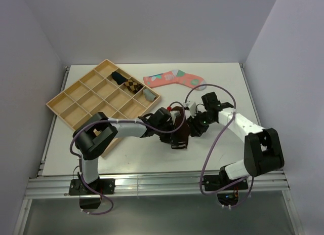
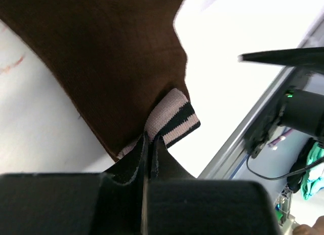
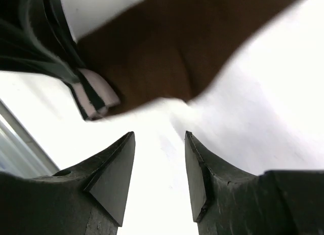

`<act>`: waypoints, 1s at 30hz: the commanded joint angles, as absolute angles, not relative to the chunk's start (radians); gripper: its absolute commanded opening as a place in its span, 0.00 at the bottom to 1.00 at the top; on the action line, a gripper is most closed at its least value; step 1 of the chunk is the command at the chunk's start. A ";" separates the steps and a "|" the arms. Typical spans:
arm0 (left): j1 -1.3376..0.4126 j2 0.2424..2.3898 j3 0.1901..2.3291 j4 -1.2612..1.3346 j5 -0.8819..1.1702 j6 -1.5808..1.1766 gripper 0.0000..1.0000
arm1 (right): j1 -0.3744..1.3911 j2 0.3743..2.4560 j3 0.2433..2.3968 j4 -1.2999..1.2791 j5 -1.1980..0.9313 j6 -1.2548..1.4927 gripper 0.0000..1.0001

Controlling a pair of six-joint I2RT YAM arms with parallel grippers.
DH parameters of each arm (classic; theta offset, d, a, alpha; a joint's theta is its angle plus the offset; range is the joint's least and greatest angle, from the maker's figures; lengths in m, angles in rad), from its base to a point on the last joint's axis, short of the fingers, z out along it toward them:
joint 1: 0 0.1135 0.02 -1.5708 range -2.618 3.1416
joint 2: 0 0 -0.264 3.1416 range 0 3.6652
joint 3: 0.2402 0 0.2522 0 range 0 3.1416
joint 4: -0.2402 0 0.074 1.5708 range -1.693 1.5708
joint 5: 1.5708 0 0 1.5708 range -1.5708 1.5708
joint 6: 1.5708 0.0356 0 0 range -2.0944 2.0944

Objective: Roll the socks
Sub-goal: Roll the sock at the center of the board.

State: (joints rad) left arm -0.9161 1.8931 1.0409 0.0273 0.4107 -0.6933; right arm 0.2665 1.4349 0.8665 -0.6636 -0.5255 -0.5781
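The dark brown sock lies on the white table between my two grippers. My left gripper is shut on its white-striped cuff, with the brown fabric spreading out beyond the fingertips. My right gripper is open and empty, just right of the sock. In the right wrist view the sock and its cuff lie a little beyond the open gripper. A small grey sock sits in a tray compartment.
A wooden compartment tray stands at the back left and also holds a dark sock roll and a checked one. A pink sock with teal patches lies at the back centre. The table's front rail is close by.
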 commanded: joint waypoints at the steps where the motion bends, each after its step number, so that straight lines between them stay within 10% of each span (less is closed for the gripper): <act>1: -0.916 1.852 1.150 -0.290 0.344 -0.646 0.00 | 0.262 1.323 0.833 -0.588 -0.486 -0.612 0.51; 30: -0.864 2.143 1.339 -0.406 0.756 -0.624 0.00 | 0.630 1.124 0.638 -0.488 -0.538 -0.795 0.50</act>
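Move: The left gripper is already shut on the brown sock's striped cuff, whose middle lies about 1 cm back and 2 cm to its right. From the open right gripper, that cuff lies some 5 cm back, 8 cm to the left and 4 cm below. The sock's brown body is about 4 cm ahead, 7 cm left and 4 cm below the right gripper; the left gripper's tips are roughly 4 cm back, 10 cm left and 3 cm below it. Keep the left gripper shut on the striped cuff, raise it about 2.5 cm, then draw it back and down, tilting its fingertips backward some 20 degrees. Meanwhile lift the open right gripper about 3 cm, then swing it back nearly 8 cm, a little left and down towards the cuff's right side, turning counter-clockwise and staying open. ##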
